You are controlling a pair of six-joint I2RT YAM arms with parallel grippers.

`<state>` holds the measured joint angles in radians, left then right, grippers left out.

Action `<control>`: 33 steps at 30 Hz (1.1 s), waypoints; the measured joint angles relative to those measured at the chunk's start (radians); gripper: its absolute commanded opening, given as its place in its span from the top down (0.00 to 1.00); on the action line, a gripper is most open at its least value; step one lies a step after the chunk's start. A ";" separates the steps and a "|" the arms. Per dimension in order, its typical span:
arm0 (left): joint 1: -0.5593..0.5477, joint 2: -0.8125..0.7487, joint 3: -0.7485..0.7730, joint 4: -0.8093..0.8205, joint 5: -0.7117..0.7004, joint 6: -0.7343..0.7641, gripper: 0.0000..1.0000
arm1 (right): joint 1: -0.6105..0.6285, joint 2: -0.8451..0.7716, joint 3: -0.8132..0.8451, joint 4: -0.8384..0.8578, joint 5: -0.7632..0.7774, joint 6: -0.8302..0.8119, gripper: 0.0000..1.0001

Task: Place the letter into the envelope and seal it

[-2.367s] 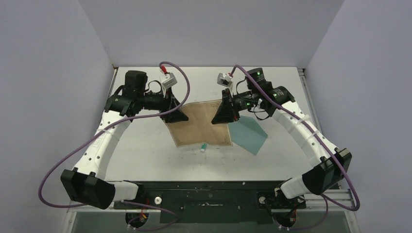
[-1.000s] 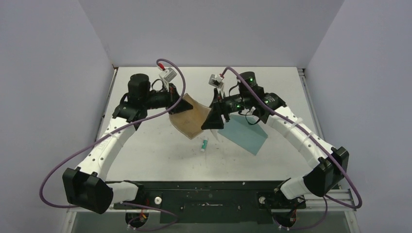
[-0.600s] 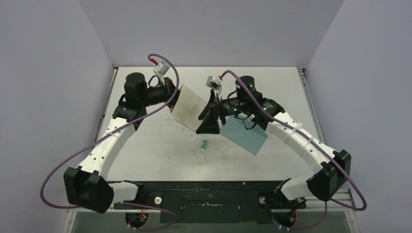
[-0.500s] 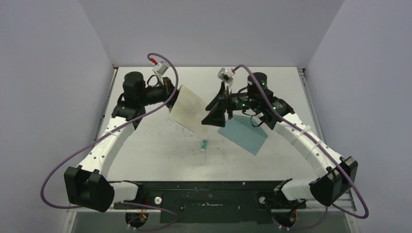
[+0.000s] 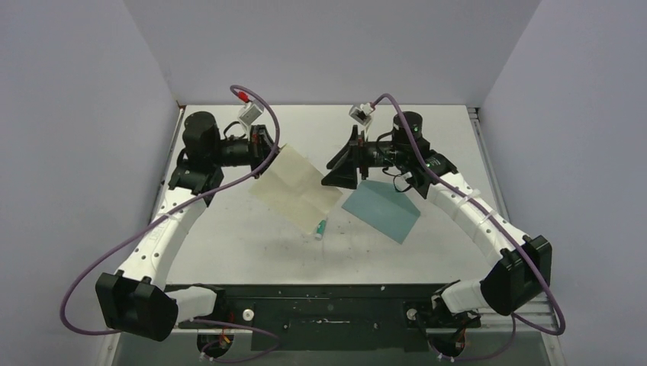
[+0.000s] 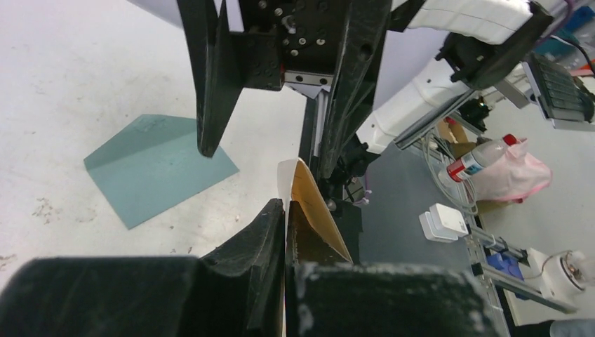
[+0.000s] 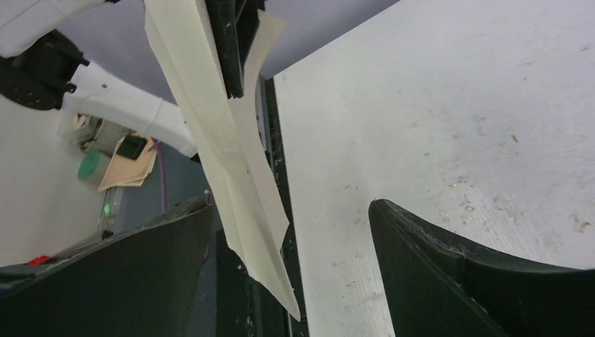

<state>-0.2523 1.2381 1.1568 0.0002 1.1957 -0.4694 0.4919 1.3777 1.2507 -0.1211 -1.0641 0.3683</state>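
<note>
The letter (image 5: 296, 191) hangs in the air by its upper corner, pale cream side up, with a crease across it. My left gripper (image 5: 268, 149) is shut on that corner; in the left wrist view the jaws (image 6: 285, 210) pinch the sheet, whose tan side (image 6: 314, 210) shows beyond them. My right gripper (image 5: 329, 174) stands open just right of the letter, not touching it. In the right wrist view the letter (image 7: 231, 175) hangs by the left finger and the gripper (image 7: 291, 202) holds nothing. The teal envelope (image 5: 384, 210) lies flat on the table under the right arm, and the left wrist view shows the envelope (image 6: 158, 165) too.
A small white-and-green stick (image 5: 320, 226) lies on the table (image 5: 229, 244) just under the letter's lower edge. Grey walls close in the table on three sides. The arm bases sit on a black rail (image 5: 328, 305) at the near edge.
The letter was turned cream side up. My right gripper let go of it, opened and drew back to the right. The left arm raised its corner of the letter a little.
</note>
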 measured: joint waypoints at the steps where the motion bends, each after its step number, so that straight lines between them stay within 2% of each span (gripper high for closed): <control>1: 0.001 -0.005 0.000 0.011 0.016 -0.005 1.00 | 0.005 0.005 -0.001 0.003 -0.023 0.003 0.23; 4: 0.003 -0.015 0.000 0.061 0.055 -0.038 1.00 | 0.031 0.008 0.000 0.007 -0.083 0.003 0.31; 6: 0.005 -0.016 0.000 0.109 0.074 -0.072 1.00 | 0.053 0.011 0.006 -0.009 -0.105 -0.013 0.42; 8: 0.007 -0.017 0.000 0.153 0.083 -0.100 1.00 | 0.074 0.027 0.025 -0.034 -0.116 -0.035 0.59; 11: 0.013 -0.019 0.000 0.198 0.091 -0.129 1.00 | 0.094 0.056 0.043 -0.051 -0.122 -0.050 0.91; 12: 0.017 -0.019 0.000 0.207 0.092 -0.134 1.00 | 0.098 0.062 0.043 -0.052 -0.122 -0.047 0.94; 13: 0.023 -0.021 0.000 0.212 0.092 -0.140 0.99 | 0.098 0.068 0.043 -0.051 -0.122 -0.039 0.95; 14: 0.031 -0.022 0.000 0.215 0.092 -0.142 0.85 | 0.096 0.070 0.043 -0.047 -0.121 -0.033 0.95; 15: 0.041 -0.024 0.000 0.214 0.091 -0.144 0.77 | 0.093 0.071 0.043 -0.037 -0.120 -0.023 0.95; 18: 0.091 -0.036 -0.003 0.206 0.074 -0.134 0.45 | 0.077 0.068 0.043 -0.005 -0.117 0.005 0.95; 21: 0.155 -0.068 -0.006 0.137 0.019 -0.073 0.28 | 0.047 0.061 0.040 0.015 -0.097 0.024 0.95; 24: 0.183 -0.107 -0.003 -0.018 -0.114 0.034 0.21 | 0.014 0.049 0.030 0.019 -0.065 0.039 0.95; 26: 0.184 -0.118 0.006 -0.119 -0.253 0.094 0.19 | -0.008 0.040 0.021 0.019 -0.023 0.045 0.95; 31: 0.206 -0.093 0.076 -0.381 -0.791 0.124 0.16 | -0.034 0.029 0.019 -0.014 0.161 0.047 0.95; 33: 0.220 -0.066 0.119 -0.467 -0.958 0.101 0.16 | -0.035 0.026 0.019 -0.033 0.249 0.045 0.95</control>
<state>-0.0319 1.1725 1.2755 -0.4667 0.2382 -0.3683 0.4568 1.4033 1.2697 -0.1543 -0.8150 0.4137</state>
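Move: The letter, already folded over, is held at its upper edge by the left gripper; its middle lies about 8 cm below that hand, 3 cm back and 1 cm left. From the open right gripper, the letter's middle is some 6 cm left, 2 cm back and 4 cm lower. About 35 cm below the right hand, the glue stick lies 9 cm ahead and 1 cm left, the envelope 14 cm ahead and 16 cm right. Draw the open right gripper back about 4 cm and slightly left onto the letter, and shut it there in a pinch, while the left keeps its hold and rises a little. Then open the left wide, let go, and swing it left and forward, turning some 65 degrees counter-clockwise and finally sinking; carry the letter forward with the right, turning clockwise. ##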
